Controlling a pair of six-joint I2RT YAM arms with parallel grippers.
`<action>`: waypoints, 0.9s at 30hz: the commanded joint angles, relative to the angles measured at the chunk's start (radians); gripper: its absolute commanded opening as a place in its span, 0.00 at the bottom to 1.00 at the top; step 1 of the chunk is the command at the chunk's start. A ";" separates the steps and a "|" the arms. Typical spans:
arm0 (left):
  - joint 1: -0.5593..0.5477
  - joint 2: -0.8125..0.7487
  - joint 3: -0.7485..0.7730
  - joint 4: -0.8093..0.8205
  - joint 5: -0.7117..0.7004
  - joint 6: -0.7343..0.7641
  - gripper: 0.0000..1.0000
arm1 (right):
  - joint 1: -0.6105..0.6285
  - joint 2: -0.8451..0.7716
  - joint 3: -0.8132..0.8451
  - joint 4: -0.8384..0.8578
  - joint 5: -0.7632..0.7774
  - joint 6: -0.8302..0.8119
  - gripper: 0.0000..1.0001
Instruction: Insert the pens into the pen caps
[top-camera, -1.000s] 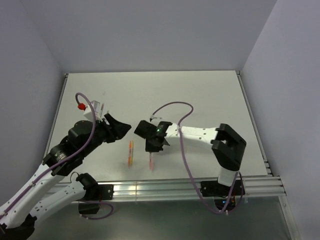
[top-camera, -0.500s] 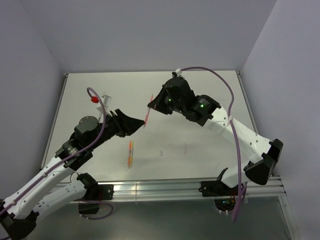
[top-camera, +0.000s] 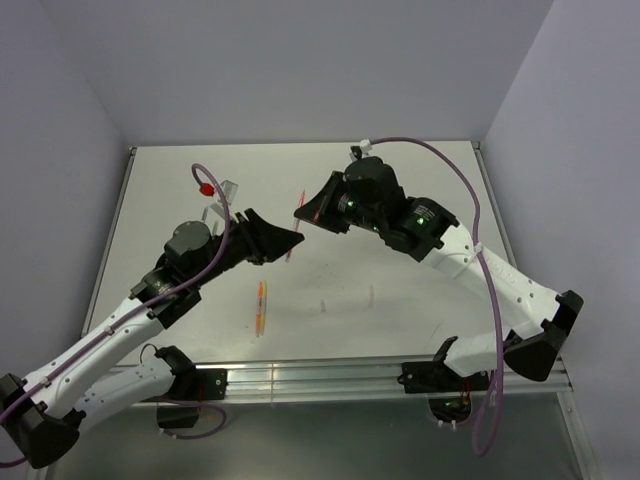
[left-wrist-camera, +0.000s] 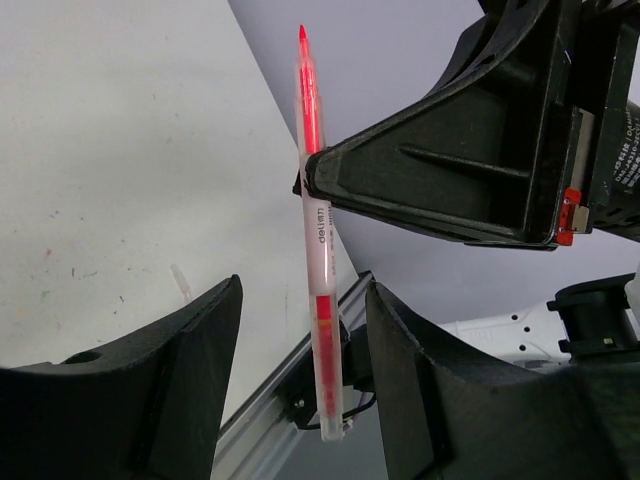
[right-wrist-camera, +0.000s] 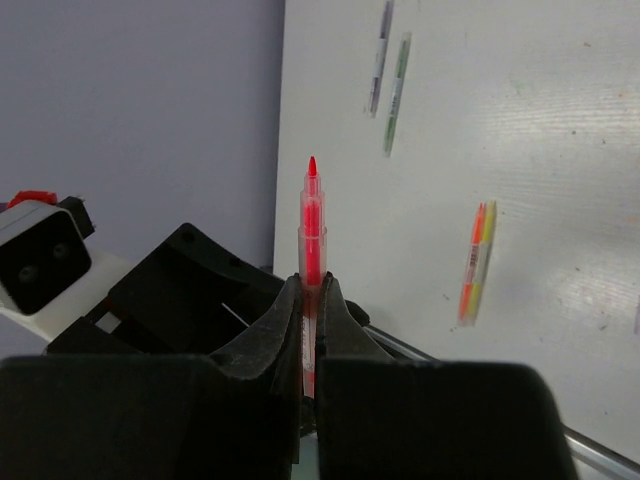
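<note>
My right gripper (right-wrist-camera: 310, 290) is shut on a red pen (right-wrist-camera: 311, 215) and holds it in the air with its tip uncapped. In the left wrist view the red pen (left-wrist-camera: 318, 230) hangs with its lower end between the fingers of my open left gripper (left-wrist-camera: 305, 380), touching neither finger. From above, the left gripper (top-camera: 288, 246) and right gripper (top-camera: 308, 214) meet over the table's middle. An orange and a yellow pen (top-camera: 261, 305) lie side by side on the table. Two small clear pen caps (top-camera: 323, 305) (top-camera: 371, 295) stand nearby.
A grey pen (right-wrist-camera: 380, 55) and a green pen (right-wrist-camera: 397, 90) lie on the white table (top-camera: 420, 190). An aluminium rail (top-camera: 330, 375) runs along the near edge. Grey walls enclose the table on three sides.
The right arm has risen from low over the table and swung back with the red pen. The left gripper has moved right until its fingers stand either side of the pen's lower end.
</note>
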 joint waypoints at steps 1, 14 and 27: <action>0.005 0.001 0.016 0.088 0.034 -0.016 0.59 | 0.013 -0.035 -0.016 0.074 -0.030 0.027 0.00; 0.007 0.006 0.005 0.118 0.071 -0.048 0.40 | 0.074 -0.097 -0.132 0.219 0.027 0.061 0.00; 0.007 0.012 0.020 0.114 0.064 -0.040 0.18 | 0.123 -0.115 -0.169 0.269 0.046 0.047 0.00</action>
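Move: The pink pen, held by my right fingers with its bare tip pointing forward, has its middle about 4 cm ahead of my open left hand, 3 cm to its right and 1 cm higher. From my right hand that middle is roughly 2 cm back and level sideways. On the table, some 31 cm below my left hand and 5 cm back, lie the orange and yellow pens about 8 cm to its left and a clear pen cap about 7 cm to its right. My right hand keeps its pinch on the pink pen and carries it about 3 cm back and to the left, dipping and then rising to end slightly higher, its wrist turning some 10 degrees, so the rear part comes between my left fingers. My left hand almost waits, rising only 1.5 cm, and closes from over half open to about a fifth around the pen just behind the right fingertips, pinching it. ##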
